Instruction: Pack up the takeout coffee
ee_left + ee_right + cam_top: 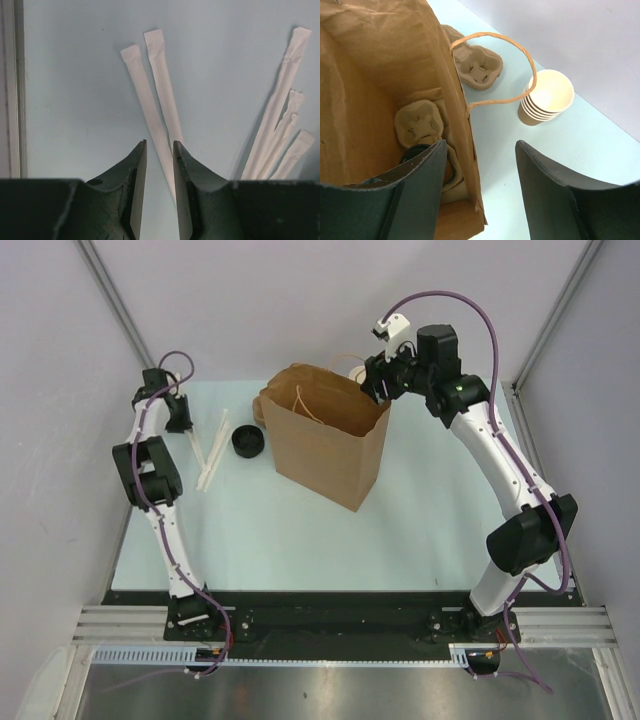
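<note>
The takeout coffee (414,152) sits deep in the brown paper bag (380,65), in a pulp cup carrier (417,122). Only an arc of its black lid shows past my finger. My right gripper (481,145) is open above the bag's near corner, one finger over the inside and one outside the wall, holding nothing. In the top view it (378,390) hovers at the bag's (325,440) back right rim. My left gripper (160,145) hangs low over two wrapped straws (150,95). Its jaws are narrow, and one straw runs between them along the right pad.
A stack of lidless paper cups (547,97) and a second pulp carrier (477,67) stand behind the bag. A loose black lid (248,443) lies left of the bag. More wrapped straws (282,125) lie to the right of the left gripper. The table's left edge (12,90) is close.
</note>
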`<state>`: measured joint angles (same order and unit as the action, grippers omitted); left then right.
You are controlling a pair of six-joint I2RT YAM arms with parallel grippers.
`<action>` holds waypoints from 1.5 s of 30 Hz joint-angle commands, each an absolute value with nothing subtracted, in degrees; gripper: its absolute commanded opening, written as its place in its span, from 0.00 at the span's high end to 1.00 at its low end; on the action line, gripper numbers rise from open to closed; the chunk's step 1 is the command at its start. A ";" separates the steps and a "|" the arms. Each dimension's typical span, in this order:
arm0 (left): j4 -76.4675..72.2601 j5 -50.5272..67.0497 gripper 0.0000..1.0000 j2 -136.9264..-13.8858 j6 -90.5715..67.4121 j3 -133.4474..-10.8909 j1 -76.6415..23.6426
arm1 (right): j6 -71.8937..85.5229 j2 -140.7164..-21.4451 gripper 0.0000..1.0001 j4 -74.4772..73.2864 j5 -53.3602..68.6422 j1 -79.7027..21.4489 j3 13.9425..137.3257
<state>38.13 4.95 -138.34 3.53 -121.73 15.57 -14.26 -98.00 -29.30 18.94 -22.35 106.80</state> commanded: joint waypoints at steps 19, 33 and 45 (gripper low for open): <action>41.31 9.57 0.87 -141.86 8.17 -125.86 15.47 | -15.82 -95.89 0.39 -31.03 15.64 -21.80 110.39; 41.57 16.78 0.97 -136.85 19.51 -119.79 10.28 | -15.29 -94.75 0.40 -29.97 16.44 -21.71 108.37; 40.78 11.61 1.00 -127.10 16.44 -119.79 10.46 | -14.07 -93.87 0.15 -26.20 16.79 -21.27 108.63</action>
<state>41.28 13.54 -136.44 17.54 -119.33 9.96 -15.05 -96.95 -30.37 16.43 -21.63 107.70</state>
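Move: The left hand's half-open fingertips hang over the far part of the left pair of paper straws; the pair's middle lies about 3 cm back, 2 cm right and 3 cm below. The right bunch of straws is some 8 cm to the hand's right and 4 cm back, and the black lid stack is 17 cm right and 2 cm back. From the right hand the left pair is roughly 48 cm left, 8 cm ahead and 33 cm below. The left fingers close on the left pair of straws after sinking about 2.5 cm, then drag to the right along the table by some 7 cm, up against the right bunch, turning about 20 degrees clockwise and ending with a 2.5 cm lift, still shut. The right hand stays near the bag's rim, opening wider at the end. ##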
